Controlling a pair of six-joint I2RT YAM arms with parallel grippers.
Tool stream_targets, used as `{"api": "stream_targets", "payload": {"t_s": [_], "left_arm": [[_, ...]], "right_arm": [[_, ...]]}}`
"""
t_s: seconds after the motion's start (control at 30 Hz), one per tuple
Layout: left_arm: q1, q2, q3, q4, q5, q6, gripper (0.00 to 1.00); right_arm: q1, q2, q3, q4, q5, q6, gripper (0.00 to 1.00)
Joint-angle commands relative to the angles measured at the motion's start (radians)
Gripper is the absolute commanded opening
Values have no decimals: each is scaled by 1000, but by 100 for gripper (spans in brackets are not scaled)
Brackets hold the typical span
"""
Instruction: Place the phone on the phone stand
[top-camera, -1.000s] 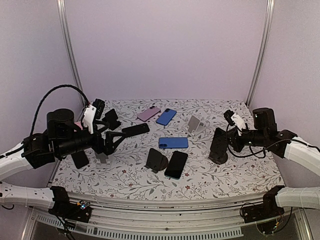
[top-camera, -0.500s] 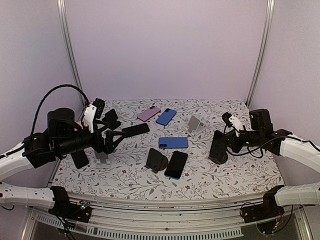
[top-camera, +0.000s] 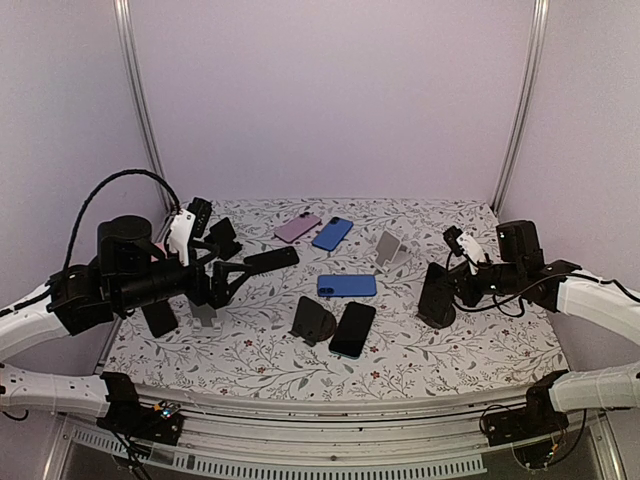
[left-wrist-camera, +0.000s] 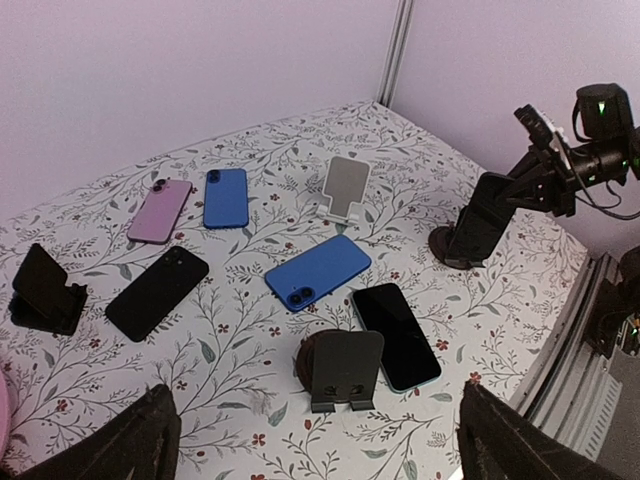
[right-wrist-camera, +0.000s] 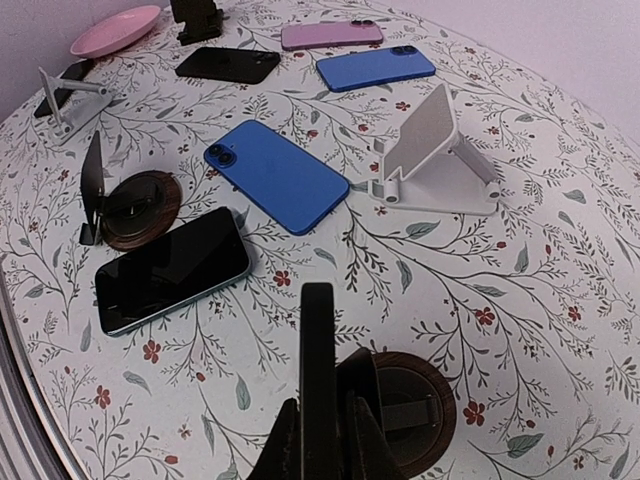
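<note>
My right gripper (right-wrist-camera: 325, 428) is shut on a black phone (right-wrist-camera: 318, 340), which I see edge-on and upright between the fingers. Just behind it is a phone stand (right-wrist-camera: 425, 410) with a round wooden base and a black back plate. In the top view this phone (top-camera: 435, 288) stands steeply over the stand's base (top-camera: 438, 320) at the right of the table. Whether it rests on the stand I cannot tell. My left gripper (top-camera: 226, 276) hangs open and empty over the table's left side, its fingertips (left-wrist-camera: 150, 440) far apart.
Near the middle stand another black stand (top-camera: 313, 320), a face-up black phone (top-camera: 352, 329) and a blue phone (top-camera: 346, 286). Farther back are a white stand (top-camera: 390, 248), a pink phone (top-camera: 297, 227), a second blue phone (top-camera: 332, 233) and a black phone (top-camera: 270, 260).
The right arm has lowered slightly with the phone still in its grip. The left arm has hardly moved.
</note>
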Motion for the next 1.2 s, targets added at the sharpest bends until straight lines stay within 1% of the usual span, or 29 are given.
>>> {"api": "stream_targets", "payload": {"t_s": [0.0,0.17,0.33,0.4,0.43,0.53,0.67,1.1,1.17], "left_arm": [[19,8,-9,15,13,4,97],[23,15,-3,10,18,7,97],[27,21,-2,11,22,8,97],[29,23,-3,14,24,8,97],[31,23,-3,15,25,7,97],[33,22,-5,15,26,7,97],[35,20,-8,17,28,5,97],[36,8,-13,20,32,4,97],[38,8,-13,23,31,5,97]], "right_arm": [[-6,5,-8,65,-7,24,7],[-6,11,-14,66,6,45,10],[-6,-9,-22,64,29,54,17],[-6,-10,-20,56,38,56,18],[-6,-11,-19,55,39,57,22],[-6,-10,-21,60,39,64,27],[-5,-13,-17,60,63,81,31],[-6,-31,82,17,224,183,42],[-4,-38,89,11,245,205,46]]}}
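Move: The right hand still holds the black phone by its upper right part. The phone stand under it is about 3 cm left, 1 cm forward and some 7 cm down from that hand. The white stand is roughly 17 cm forward and 14 left; on the table to the left, the blue phone lies about 25 cm off and 9 forward, the flat black phone 23 off and 3 back. From the left hand, the phone stand is about 46 cm right, 7 forward and well below. The right fingers let go of the phone on its stand: the hand first lowers it about 1 cm, then opens to a bit under half. It then draws off the phone's upper edge, rising about 3.5 cm while easing forward and a little right, and turning clockwise some 15 degrees. ##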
